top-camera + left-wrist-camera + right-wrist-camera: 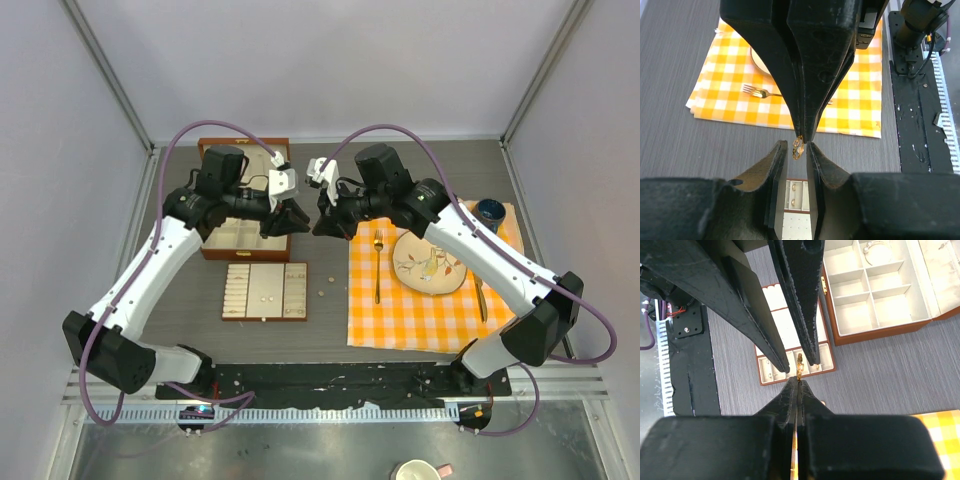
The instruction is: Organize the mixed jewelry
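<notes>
A small gold ring [798, 148] with a pale stone hangs in mid-air, pinched at its edge by the tips of my right gripper [803, 136], which is shut on it. My left gripper [795, 146] faces it tip to tip, jaws open, one finger on either side of the ring with narrow gaps. From above, the left gripper [298, 222] and the right gripper [322, 225] meet over the table between box and cloth. In the right wrist view the ring [800, 362] pokes out past the right gripper [799, 382]. A few tiny studs [322, 293] lie loose on the table. A silver bracelet [875, 252] rests in the box.
A brown wooden jewelry box [245, 245] stands open at the back left, with a flat compartment tray [265, 315] in front of it holding small pieces. To the right a yellow checked cloth [420, 310] carries a plate [430, 283], a gold fork [377, 265], a knife [481, 300] and a blue cup [490, 212].
</notes>
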Controlling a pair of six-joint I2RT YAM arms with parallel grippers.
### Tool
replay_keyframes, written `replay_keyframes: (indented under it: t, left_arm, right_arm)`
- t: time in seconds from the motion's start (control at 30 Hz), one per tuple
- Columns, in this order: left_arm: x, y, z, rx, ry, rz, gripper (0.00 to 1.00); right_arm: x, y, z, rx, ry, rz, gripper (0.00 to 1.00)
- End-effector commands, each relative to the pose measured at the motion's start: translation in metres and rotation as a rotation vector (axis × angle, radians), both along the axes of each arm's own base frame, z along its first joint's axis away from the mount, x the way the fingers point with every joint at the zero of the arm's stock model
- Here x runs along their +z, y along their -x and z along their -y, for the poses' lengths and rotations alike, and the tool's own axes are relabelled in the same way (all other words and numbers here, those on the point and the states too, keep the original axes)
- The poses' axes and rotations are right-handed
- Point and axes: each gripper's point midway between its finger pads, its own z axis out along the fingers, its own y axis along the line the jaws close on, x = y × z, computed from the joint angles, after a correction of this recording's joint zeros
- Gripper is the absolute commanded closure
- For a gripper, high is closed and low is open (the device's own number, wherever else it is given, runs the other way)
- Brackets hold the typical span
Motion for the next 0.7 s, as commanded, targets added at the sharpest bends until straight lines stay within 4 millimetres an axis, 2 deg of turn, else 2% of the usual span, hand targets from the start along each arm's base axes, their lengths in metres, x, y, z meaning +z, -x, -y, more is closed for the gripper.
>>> replay_keyframes:
  t: [0.0, 0.3, 0.53, 0.67]
  left_arm:
    - [0.0160, -0.0021, 0.0035, -0.020, 0.038, 0.031, 0.75]
    - [0.0111, -0.0013, 0.0051, -0.031, 0.037, 0.004, 0.81]
    - [0.0133, -0.0007, 0.0064, -0.032, 0.047, -0.008, 0.94]
    - [0.0148, -0.0008, 0.0070, -0.032, 0.052, -0.013, 0.97]
  right_arm:
    - [0.0258, 0.0008, -0.0010, 0.007, -0.065, 0.060, 0.99]
    - [0.0270, 0.0002, -0.0009, 0.004, -0.065, 0.063, 0.99]
    - [0.0249, 0.0005, -0.0009, 0.006, -0.062, 0.058, 0.99]
    - [0.0251, 0.0001, -0.0010, 0.004, -0.062, 0.060, 0.99]
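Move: Right fingers already pinch the small gold chain, its middle about 1 cm left of them. For the left gripper it is about 1 cm to the right and 1 cm lower, level fore and aft, between its slightly parted tips. From the left gripper, some 24 cm down, the jewelry tray lies about 10 cm left and 6 cm back, the open jewelry box 14 cm left and 8 cm ahead, the fork 15 cm right, level with it. Shut the left fingers from about a quarter open to nearly closed around the free end of the gold chain, sinking barely 1 cm as they close, so that the tips pinch it right beside the right fingertips. Hold the right gripper still, keeping its own pinch on the chain. ##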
